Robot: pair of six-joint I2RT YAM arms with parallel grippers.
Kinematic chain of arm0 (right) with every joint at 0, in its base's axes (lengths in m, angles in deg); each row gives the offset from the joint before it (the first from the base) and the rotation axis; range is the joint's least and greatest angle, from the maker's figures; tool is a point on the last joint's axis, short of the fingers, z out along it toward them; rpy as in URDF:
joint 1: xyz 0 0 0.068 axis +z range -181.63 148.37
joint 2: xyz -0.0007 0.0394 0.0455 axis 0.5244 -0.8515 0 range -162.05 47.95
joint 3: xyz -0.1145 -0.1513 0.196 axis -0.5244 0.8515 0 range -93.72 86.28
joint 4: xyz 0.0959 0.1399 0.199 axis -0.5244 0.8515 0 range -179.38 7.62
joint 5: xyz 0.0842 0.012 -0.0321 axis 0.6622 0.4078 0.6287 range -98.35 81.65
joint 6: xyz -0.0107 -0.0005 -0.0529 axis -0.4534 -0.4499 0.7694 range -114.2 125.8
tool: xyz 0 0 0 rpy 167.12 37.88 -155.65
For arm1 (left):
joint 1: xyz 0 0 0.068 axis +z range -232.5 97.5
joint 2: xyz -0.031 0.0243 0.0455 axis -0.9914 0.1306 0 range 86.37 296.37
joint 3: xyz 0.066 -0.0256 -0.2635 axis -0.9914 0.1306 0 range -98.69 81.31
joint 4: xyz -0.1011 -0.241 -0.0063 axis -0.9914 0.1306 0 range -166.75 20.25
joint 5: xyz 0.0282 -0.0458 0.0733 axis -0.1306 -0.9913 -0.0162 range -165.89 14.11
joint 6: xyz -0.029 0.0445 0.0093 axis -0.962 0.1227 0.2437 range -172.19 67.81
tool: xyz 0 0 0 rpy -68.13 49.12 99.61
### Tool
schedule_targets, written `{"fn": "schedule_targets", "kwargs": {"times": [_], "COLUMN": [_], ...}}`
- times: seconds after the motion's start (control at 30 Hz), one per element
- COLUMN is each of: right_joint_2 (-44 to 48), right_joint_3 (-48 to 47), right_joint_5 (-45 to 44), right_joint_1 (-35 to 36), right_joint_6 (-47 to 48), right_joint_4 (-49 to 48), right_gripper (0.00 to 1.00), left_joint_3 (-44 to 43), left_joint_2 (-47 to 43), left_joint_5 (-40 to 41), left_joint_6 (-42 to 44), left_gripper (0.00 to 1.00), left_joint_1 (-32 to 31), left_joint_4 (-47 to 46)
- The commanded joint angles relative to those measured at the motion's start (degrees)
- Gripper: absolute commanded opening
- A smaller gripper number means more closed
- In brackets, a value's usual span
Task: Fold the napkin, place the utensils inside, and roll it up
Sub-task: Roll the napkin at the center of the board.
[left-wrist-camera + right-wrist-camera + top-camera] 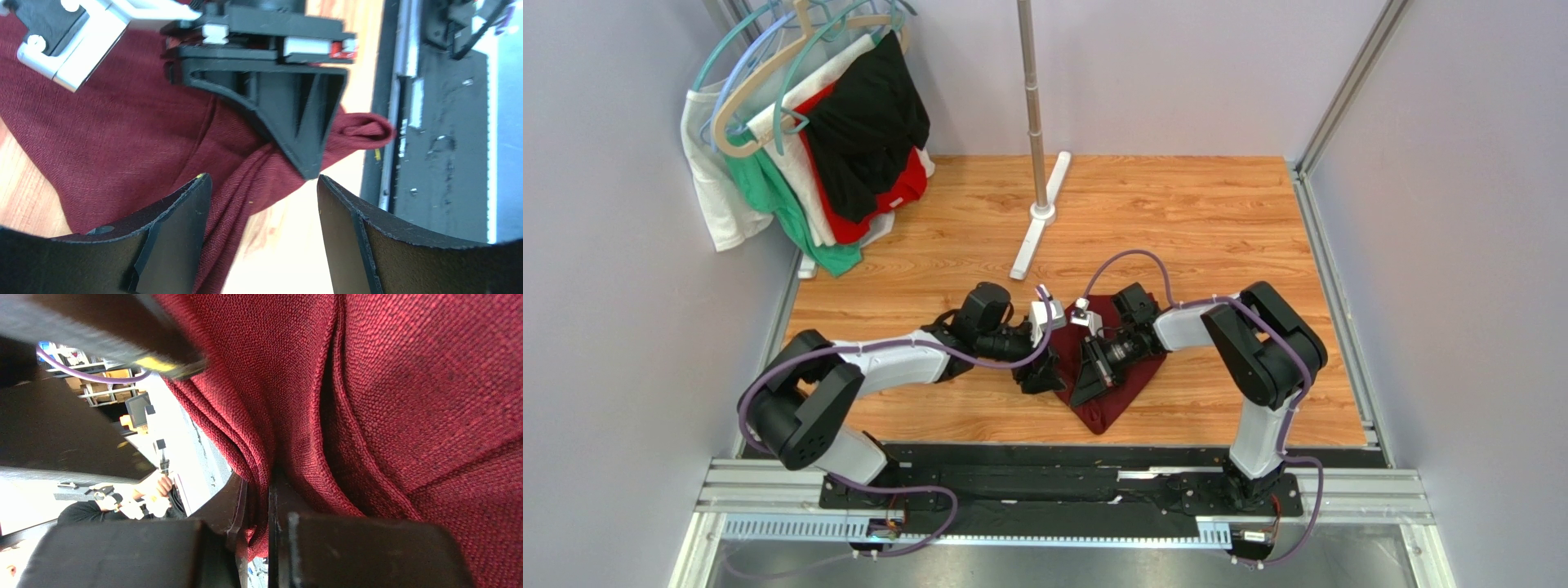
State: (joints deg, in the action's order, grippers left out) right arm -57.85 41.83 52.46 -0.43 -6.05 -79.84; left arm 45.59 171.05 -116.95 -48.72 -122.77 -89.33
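The dark maroon napkin (1116, 398) lies bunched on the wooden table (1210, 233) between the two arms. My right gripper (1084, 382) is shut on a bunched fold of the napkin; in the right wrist view the cloth (399, 386) is pinched between the closed jaws (261, 487). My left gripper (1044, 375) is open right beside it. In the left wrist view its jaws (264, 184) stand wide apart, with a ridge of the napkin (123, 141) running past the left fingertip (190, 208) and the right gripper's black finger (288, 104) just ahead. The spoon is not visible.
Red, black, white and green garments hang on hangers (817, 123) at the back left. A metal pole on a white foot (1038, 184) stands at the back centre. A black base rail (1063, 472) runs along the near table edge. Grey walls close both sides.
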Motion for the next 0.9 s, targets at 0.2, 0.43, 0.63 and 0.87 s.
{"fn": "schedule_targets", "kwargs": {"times": [0.2,0.43,0.63,0.87], "right_joint_2": [-1.25,-1.43,-1.43,-0.81], "right_joint_3": [-0.82,-0.90,-1.08,-1.70], "right_joint_5": [0.09,0.18,0.09,-2.28], "right_joint_1": [-0.44,-0.61,-1.14,-1.14], "right_joint_6": [1.05,1.22,1.40,2.28], "right_joint_4": [2.41,2.32,2.68,5.13], "right_gripper": [0.00,0.00,0.00,0.00], "left_joint_3": [-4.62,-6.81,-8.31,-11.12], "left_joint_2": [5.32,8.30,9.18,14.53], "left_joint_5": [4.58,2.83,1.42,2.65], "left_joint_6": [5.24,5.94,5.94,5.33], "left_gripper": [0.72,0.61,0.42,0.23], "left_joint_1": [-1.91,-2.18,-2.27,-3.50], "left_joint_4": [1.59,5.89,9.85,11.87]}}
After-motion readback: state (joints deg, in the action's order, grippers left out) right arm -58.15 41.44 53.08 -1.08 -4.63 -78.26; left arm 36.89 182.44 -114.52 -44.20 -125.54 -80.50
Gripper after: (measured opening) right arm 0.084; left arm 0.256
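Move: The napkin's folded edge, at the stretch just beyond the right gripper's fingertips, lies about 2 cm to the left hand's right and 4 cm below it, neither ahead nor back. The right fingertips, already holding that edge, are some 4 cm back and 4 cm right of the left hand, 5 cm lower; the napkin's near corner is roughly 9 cm back and 7 cm right, 6 cm down. From the right hand the stretch is about 4 cm ahead, 3 cm left and 1 cm up. The napkin's folded edge, still pinched by the motionless right gripper, is straddled by the left hand, which sinks about 4 cm and edges a little to its right, its fingers tipping some 10 degrees further down. Once most of the way down, the wide-open left fingers close by well over half, taking the edge between their tips just beyond the right ones. ##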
